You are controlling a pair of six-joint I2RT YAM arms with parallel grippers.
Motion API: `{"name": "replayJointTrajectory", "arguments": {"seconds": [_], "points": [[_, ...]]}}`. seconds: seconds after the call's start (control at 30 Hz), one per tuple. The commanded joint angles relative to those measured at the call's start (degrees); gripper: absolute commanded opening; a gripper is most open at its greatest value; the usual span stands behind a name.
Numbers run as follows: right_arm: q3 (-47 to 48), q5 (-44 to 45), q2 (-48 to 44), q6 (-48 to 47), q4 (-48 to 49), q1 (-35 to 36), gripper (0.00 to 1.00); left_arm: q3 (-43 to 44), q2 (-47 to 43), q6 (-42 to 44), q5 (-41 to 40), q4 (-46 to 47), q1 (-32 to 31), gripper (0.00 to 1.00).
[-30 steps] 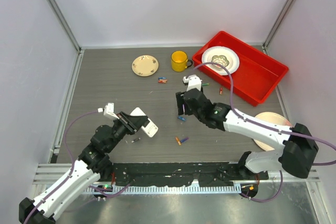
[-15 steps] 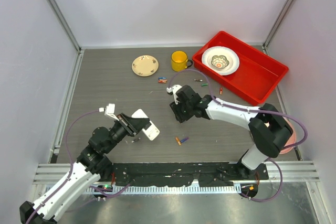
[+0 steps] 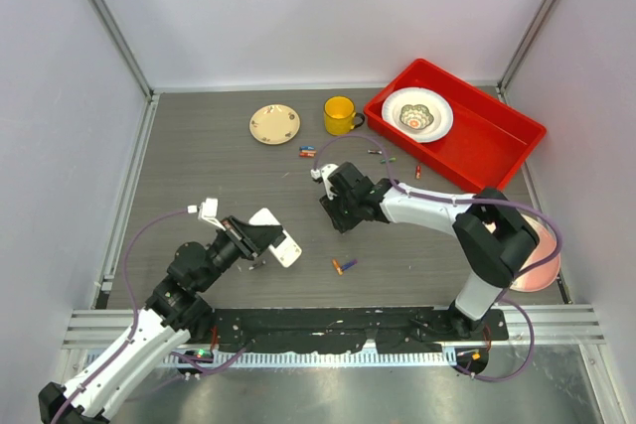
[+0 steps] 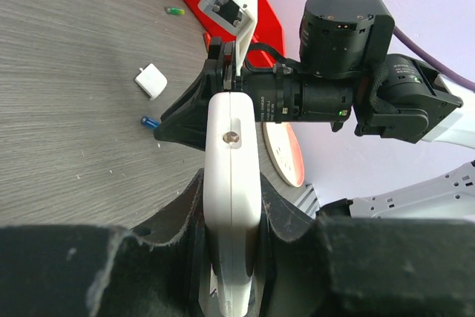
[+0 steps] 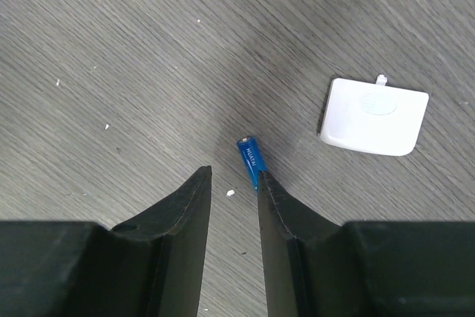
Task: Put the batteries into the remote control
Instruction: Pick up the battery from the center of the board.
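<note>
My left gripper [image 3: 256, 236] is shut on the white remote control [image 3: 275, 237] and holds it above the table's near left; in the left wrist view the remote control [image 4: 232, 146] stands clamped edge-on between the black fingers [image 4: 293, 217]. My right gripper [image 3: 338, 216] is down at the table's middle, and its jaws [image 5: 234, 177] stand narrowly open with bare table between them. A blue battery [image 5: 251, 159] lies at the tip of the right-hand finger [image 5: 276, 206], outside the gap. More batteries lie loose: an orange and purple pair [image 3: 343, 266], others [image 3: 307, 152] near the mug.
A white battery cover [image 5: 375, 116] lies just right of the blue battery. A yellow mug [image 3: 340, 115] and small plate [image 3: 274, 123] stand at the back. The red tray [image 3: 492, 151] at the back right holds a bowl on a plate [image 3: 417, 114]. A peach plate [image 3: 545, 263] is at the right edge.
My right arm has swung left and down to the table by the blue battery, and its jaws have narrowed. The left gripper with the remote control has stayed put.
</note>
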Motion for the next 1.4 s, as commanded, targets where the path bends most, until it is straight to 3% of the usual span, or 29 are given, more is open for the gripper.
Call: {"name": "replayJointTrajectory", "arguments": {"seconds": [0.0, 0.63, 0.73, 0.83, 0.87, 0.97, 1.1, 1.23, 1.37], "points": [[2.16, 0.97, 0.76, -0.74, 1.94, 0.19, 0.36, 0.44, 0.04, 1.26, 1.02, 1.62, 0.28, 0.0], [1.81, 4.31, 3.66, -0.92, 2.38, 0.1, 0.34, 0.36, 0.92, 1.34, 1.19, 2.32, 0.28, 0.0], [2.42, 4.05, 4.89, -0.48, 2.29, 0.1, 0.24, 0.27, 1.27, 1.17, 1.46, 2.59, 0.28, 0.0], [2.69, 4.92, 6.03, 0.84, 2.29, 0.1, 0.01, 0.27, 1.97, 0.64, 1.46, 2.5, 0.28, 0.0], [2.52, 5.8, 5.86, 1.36, 2.38, 0.1, 0.01, 0.62, 2.32, 0.21, 1.28, 2.5, 0.28, 0.0], [0.15, 7.12, 0.0, 4.79, 4.65, 0.01, 0.01, 2.45, 6.09, -0.41, 1.63, 2.5, 0.28, 0.0], [-1.97, 6.52, -19.73, 8.92, 4.23, 0.19, 0.01, 7.64, 16.98, 0.55, 5.75, 4.07, 0.37, 0.0], [3.81, 3.17, -30.93, 5.95, -5.34, 2.64, 0.01, 13.53, 29.63, 1.35, 18.19, 11.26, 0.98, 0.0], [6.12, 3.79, -37.02, -1.95, -12.03, 13.16, 0.01, 20.37, 40.98, -1.19, 33.24, 19.0, 1.86, 0.0]]}}
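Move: Just under the right fingertips, about 1 cm ahead of them and some 2 cm down, lies the blue battery. The white battery cover lies about 5 cm ahead and 1 cm to the right of this hand; the orange battery is some 8 cm back and 1 cm left, the purple one 8 cm back and 1 cm right, all at table level. From the left hand, which holds the remote, the blue battery is about 9 cm ahead, 14 cm right and 16 cm below. Easing down about 2 cm and slightly forward, the right hand closes its part-open fingers on the blue battery, then lifts it quickly some 24 cm, drawing back towards its base while the fingertips swing up about 30 degrees. Late on, the left hand, keeping its grip on the remote, swings about 6 cm to the right, turning clockwise and tipping its fingers down a little. ##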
